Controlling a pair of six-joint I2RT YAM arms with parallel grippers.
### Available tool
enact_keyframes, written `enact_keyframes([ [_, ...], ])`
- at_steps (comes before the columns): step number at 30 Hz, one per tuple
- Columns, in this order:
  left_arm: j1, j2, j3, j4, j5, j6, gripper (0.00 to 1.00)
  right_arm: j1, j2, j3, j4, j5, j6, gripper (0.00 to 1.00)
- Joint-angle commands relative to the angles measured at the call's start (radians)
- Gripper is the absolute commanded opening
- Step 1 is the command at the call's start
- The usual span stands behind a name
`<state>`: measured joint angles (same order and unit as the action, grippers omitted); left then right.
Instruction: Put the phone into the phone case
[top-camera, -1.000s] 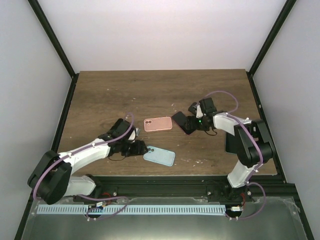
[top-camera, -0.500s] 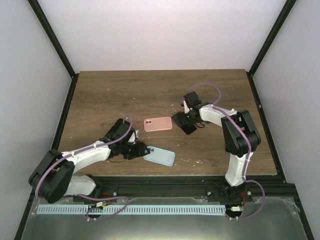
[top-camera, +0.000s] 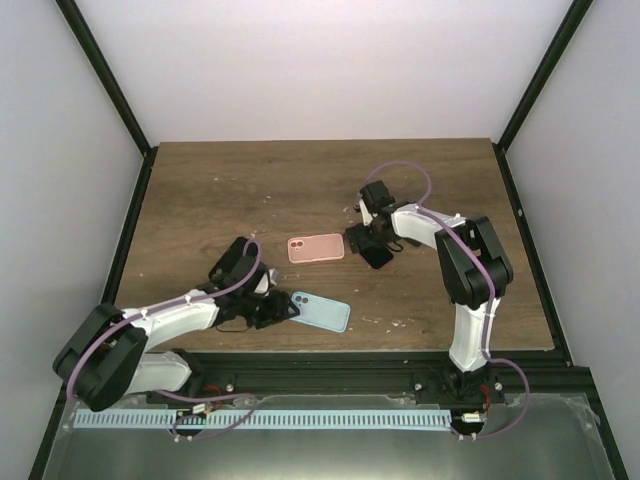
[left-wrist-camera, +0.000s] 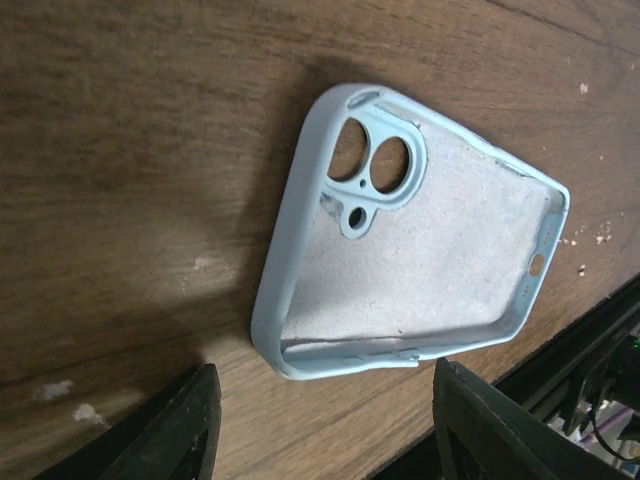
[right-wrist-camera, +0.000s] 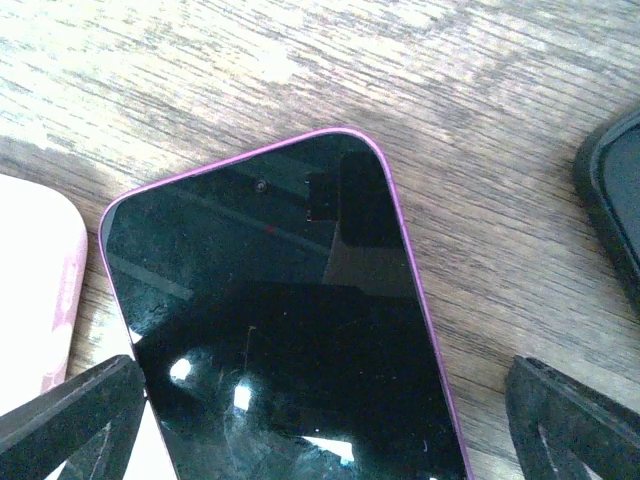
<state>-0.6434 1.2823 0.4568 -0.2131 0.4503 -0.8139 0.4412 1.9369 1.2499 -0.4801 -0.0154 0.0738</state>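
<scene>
The phone (right-wrist-camera: 280, 300), with a black screen and a purple rim, lies face up on the wooden table. My right gripper (right-wrist-camera: 320, 430) is low over it and open, one finger on each side of it. In the top view the phone (top-camera: 380, 256) shows partly under that gripper (top-camera: 366, 238). A light blue phone case (left-wrist-camera: 420, 260) lies hollow side up with its camera cutout at the near end. My left gripper (left-wrist-camera: 320, 420) is open at the case's near short end, its fingers (left-wrist-camera: 180, 430) not touching it. From above, the case (top-camera: 322, 313) sits just right of that gripper (top-camera: 280, 309).
A pink case (top-camera: 316, 247) lies flat just left of the phone, its edge (right-wrist-camera: 35, 290) close to my right gripper's left finger. A black rounded object (right-wrist-camera: 615, 190) sits at the right edge of the right wrist view. The table's front edge (left-wrist-camera: 600, 330) runs close in front of the blue case.
My right arm has swung left and lowered over the phone, opening its jaws wider. My left gripper has shifted slightly toward the blue case's end.
</scene>
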Motion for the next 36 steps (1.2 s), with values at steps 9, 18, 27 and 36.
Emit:
enact_keyframes([
  [9,-0.021,0.011,-0.025,0.122,0.044,-0.083,0.6,0.004,0.005,0.021,-0.168,0.03,-0.095,1.0],
  [18,-0.019,0.095,0.086,0.099,-0.035,-0.035,0.59,0.003,0.02,0.011,-0.145,-0.01,-0.108,0.89],
  [27,0.051,0.126,0.188,0.058,-0.027,0.023,0.58,0.004,-0.024,-0.019,-0.142,-0.028,-0.032,0.76],
  [36,0.06,0.034,0.142,0.011,-0.032,0.036,0.61,0.045,-0.187,-0.094,-0.171,-0.08,0.037,0.71],
])
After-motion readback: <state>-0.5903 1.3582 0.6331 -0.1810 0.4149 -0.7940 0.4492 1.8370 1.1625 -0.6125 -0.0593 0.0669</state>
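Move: The phone lies right under my open right hand, its middle about 2 cm back and 1 cm to the right, roughly 1 cm below. The pink case sits some 13 cm to that hand's left and 3 cm back, a black slab about 9 cm to its right and 3 cm out. For my left hand, the blue case's middle is about 8 cm to the right, 2 cm ahead and 2 cm lower; the pink case is some 18 cm ahead and 7 cm right. I ease my right hand back and slightly right to straddle the phone's middle, close the fingers on its long sides, then draw it back, about 5 cm in all and still low. Meanwhile my left hand, fingers staying half open, shifts right and a touch back, sweeps forward some 7 cm against the blue case's left end, then rises about 4 cm clear. ##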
